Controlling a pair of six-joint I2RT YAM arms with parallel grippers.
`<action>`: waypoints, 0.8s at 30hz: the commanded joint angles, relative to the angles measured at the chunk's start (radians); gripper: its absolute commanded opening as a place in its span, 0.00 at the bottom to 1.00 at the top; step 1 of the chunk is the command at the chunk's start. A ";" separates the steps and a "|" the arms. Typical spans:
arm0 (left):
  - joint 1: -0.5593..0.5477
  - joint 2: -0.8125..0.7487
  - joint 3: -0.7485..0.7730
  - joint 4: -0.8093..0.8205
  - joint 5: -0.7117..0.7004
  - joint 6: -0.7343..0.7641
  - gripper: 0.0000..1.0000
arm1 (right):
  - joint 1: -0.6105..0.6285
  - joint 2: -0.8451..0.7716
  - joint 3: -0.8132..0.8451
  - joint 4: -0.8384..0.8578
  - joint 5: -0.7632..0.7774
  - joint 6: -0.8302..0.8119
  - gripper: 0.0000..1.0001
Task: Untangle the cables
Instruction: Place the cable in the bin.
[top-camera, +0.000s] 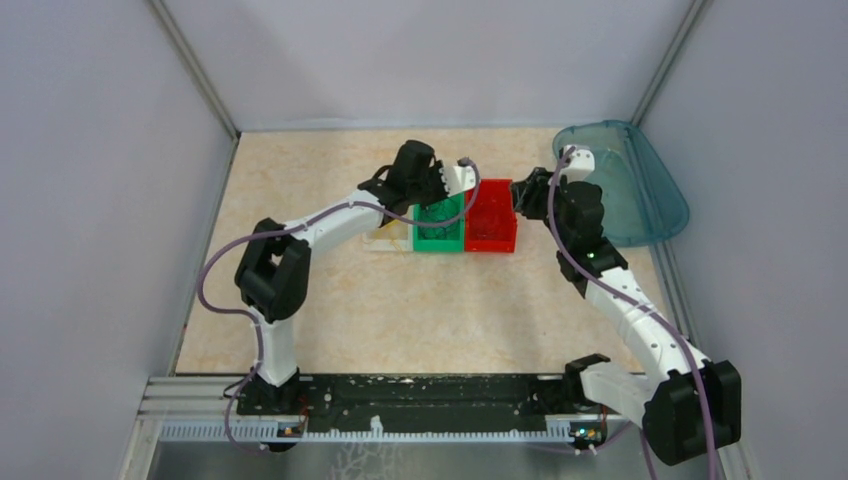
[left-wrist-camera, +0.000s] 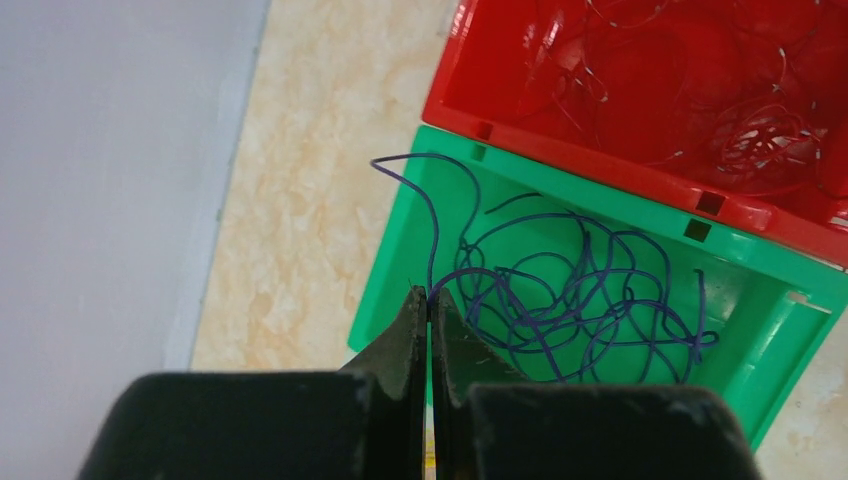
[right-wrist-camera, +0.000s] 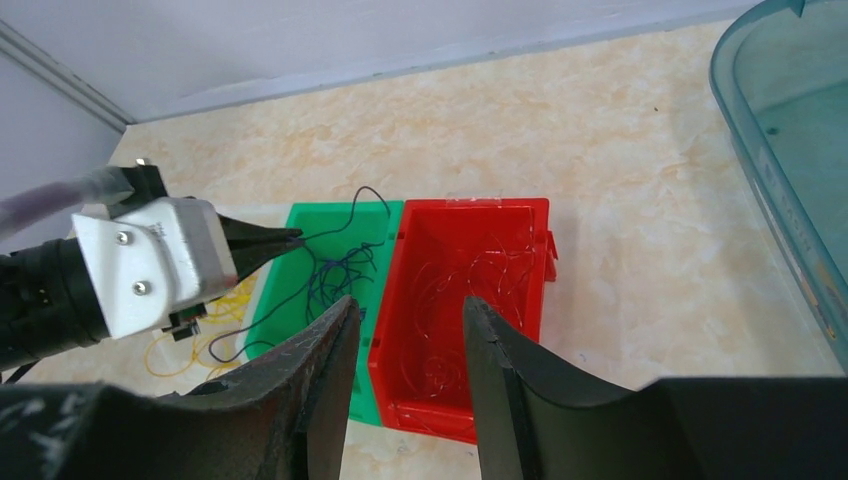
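Note:
A tangle of thin purple cables (left-wrist-camera: 580, 300) lies in a green bin (left-wrist-camera: 790, 300). My left gripper (left-wrist-camera: 430, 295) is shut on one purple strand above the bin's back edge, and the strand loops up over the rim. Thin red cables (left-wrist-camera: 760, 140) lie in the red bin (left-wrist-camera: 600, 180) alongside. Yellow cables (right-wrist-camera: 190, 345) lie left of the green bin (right-wrist-camera: 270, 290). My right gripper (right-wrist-camera: 405, 305) hangs open beside the back end of the red bin (right-wrist-camera: 455, 400), nothing between its fingers. From above, the left gripper (top-camera: 432, 195) is over the green bin (top-camera: 437, 240), the right gripper (top-camera: 518, 195) beside the red bin (top-camera: 490, 235).
A teal translucent tub (top-camera: 630, 185) leans at the back right, close to the right arm. Grey walls (top-camera: 100, 200) close the table in on the left, back and right. The two bins stand side by side, touching, at the middle back.

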 joint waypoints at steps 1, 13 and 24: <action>-0.019 0.041 0.058 -0.137 0.008 -0.039 0.00 | -0.014 0.013 0.062 0.004 0.011 0.013 0.44; -0.015 0.125 0.055 -0.170 -0.009 -0.030 0.19 | -0.015 0.048 0.112 -0.023 0.009 0.023 0.44; 0.036 0.155 0.269 -0.295 0.085 -0.035 0.94 | -0.015 0.020 0.138 -0.071 0.011 -0.008 0.47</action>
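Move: The blue cable is already pinched in the left fingertips, over the far part of the green bin where it is to go. That bin's middle lies about 6 cm back, 1 cm right and 14 cm below the left hand. The red bin adjoins it 12 cm to its right, and the white bin 12 cm to its left, both level with it. From the idle right hand, the green bin is some 3 cm ahead, 16 cm left and 23 cm below. The blue cable, still pinched at its upper strand, is lowered about 8 cm towards the green bin by the left hand, which draws back some 2 cm on the way as its wrist tips about 10 degrees further down. Near the bottom the fingers spread almost fully and let go of the cable; the hand then comes forward and rises about 2 cm, open. ##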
